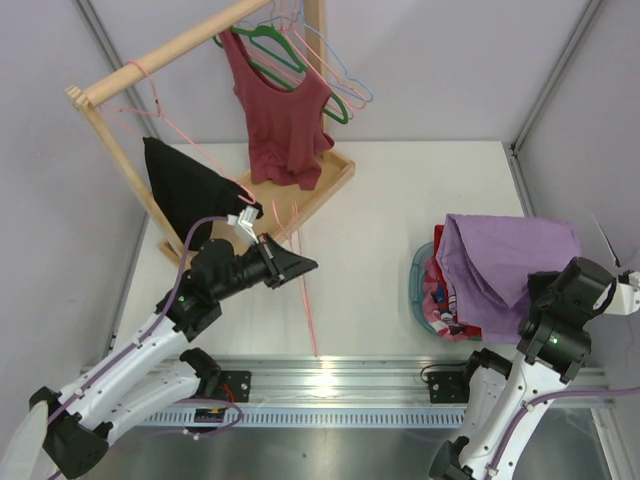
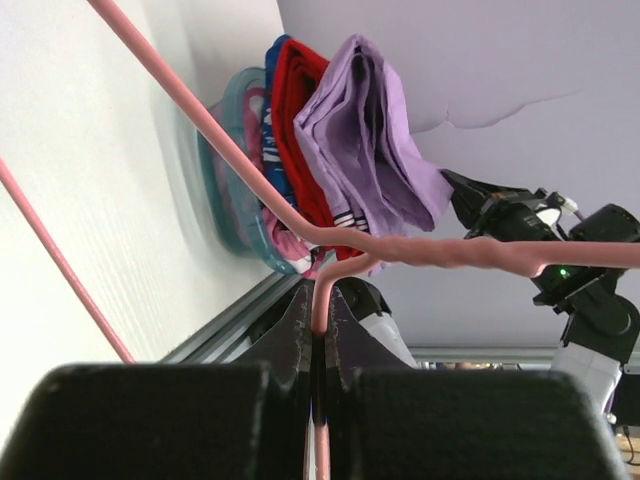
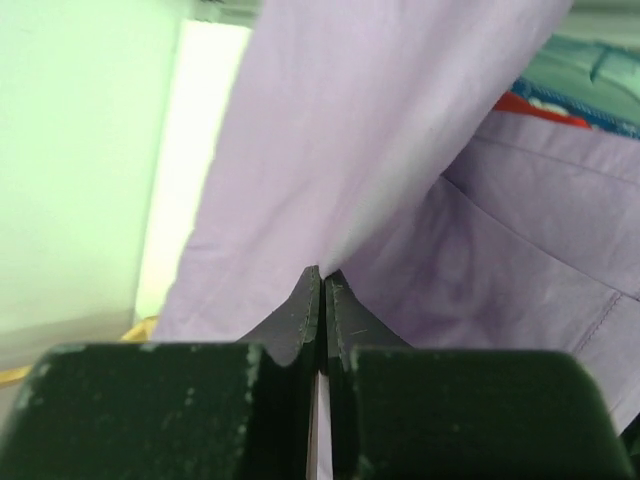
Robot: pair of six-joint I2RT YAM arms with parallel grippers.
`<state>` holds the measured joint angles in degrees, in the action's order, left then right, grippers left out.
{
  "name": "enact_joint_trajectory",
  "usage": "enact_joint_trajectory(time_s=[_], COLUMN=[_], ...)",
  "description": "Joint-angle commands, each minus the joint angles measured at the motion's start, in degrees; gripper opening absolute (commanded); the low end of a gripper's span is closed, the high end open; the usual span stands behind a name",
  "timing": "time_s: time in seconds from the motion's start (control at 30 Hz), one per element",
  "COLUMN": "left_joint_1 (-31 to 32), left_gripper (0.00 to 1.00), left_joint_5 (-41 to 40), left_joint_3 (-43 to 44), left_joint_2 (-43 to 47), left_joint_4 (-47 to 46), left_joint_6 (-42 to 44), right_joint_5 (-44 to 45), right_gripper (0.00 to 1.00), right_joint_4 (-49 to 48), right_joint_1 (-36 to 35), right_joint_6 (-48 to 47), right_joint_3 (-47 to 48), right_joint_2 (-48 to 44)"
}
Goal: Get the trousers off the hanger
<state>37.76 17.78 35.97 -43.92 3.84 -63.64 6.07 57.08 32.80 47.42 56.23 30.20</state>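
Observation:
My left gripper [image 1: 298, 268] is shut on the neck of the thin pink hanger [image 1: 309, 305], whose bare wire frame reaches down toward the table's near edge. In the left wrist view the hanger [image 2: 450, 250] runs between the shut left gripper [image 2: 322, 298] tips. The lilac trousers [image 1: 500, 255] lie draped over the basket at the right, apart from the hanger. In the right wrist view my right gripper [image 3: 322, 273] is shut, with a fold of the trousers [image 3: 380, 130] pinched at its tips. From above, its fingers show against the trousers.
A wooden rack [image 1: 180, 45] at the back left carries a maroon top [image 1: 280, 110], a black garment [image 1: 185, 185], and green [image 1: 268, 48], light blue [image 1: 350, 85] and other pink hangers. The teal basket [image 1: 418, 285] holds colourful clothes. A metal rail [image 1: 330, 375] edges the table.

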Motion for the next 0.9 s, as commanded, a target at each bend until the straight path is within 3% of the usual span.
enact_joint_trajectory(time_s=[0.0, 0.27, 0.53, 0.87], left_joint_1=[0.47, 0.56, 1.62, 1.97], left_gripper=[0.00, 0.00, 0.00, 0.00], left_joint_5=[0.06, 0.24, 0.24, 0.41], left_joint_3=[5.16, 6.40, 5.87, 5.87], left_joint_2=[-1.34, -2.84, -3.19, -3.89], left_joint_4=[2.84, 2.67, 2.32, 1.79], left_joint_6=[3.34, 3.70, 3.61, 3.26], right_joint_5=[1.31, -0.09, -0.79, -4.92], right_gripper=[0.00, 0.00, 0.00, 0.00], right_joint_4=[-0.13, 5.49, 10.42, 13.23], right_joint_1=[0.25, 0.25, 0.34, 1.04], right_joint_6=[-2.33, -1.63, -0.57, -3.82], right_joint_3=[5.99, 9.43, 3.55, 1.87], right_joint_2=[0.39, -2.07, -9.18, -9.36])
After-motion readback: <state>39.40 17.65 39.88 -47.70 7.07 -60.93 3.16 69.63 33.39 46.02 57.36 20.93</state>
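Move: Some 10 cm back and 3 cm left of the right hand, about 16 cm below, is the near rim of the clothes basket, towards which the held purple trousers go. The middle of the spread trousers lies roughly 3 cm ahead and 2 cm left, 11 cm down; the red cloth's uncovered strip is about 14 cm left and 2 cm back. From the left hand the near rim is about 42 cm right and 12 cm back. Keeping its pinch on the purple trousers, the right hand first lifts them about 4 cm, then draws back and left over the pile, some 4 to 5 cm back and nearly 4 cm left, sinking about 5 cm on the way towards the basket's near rim. The fingers stay shut and the wrist hardly turns. ##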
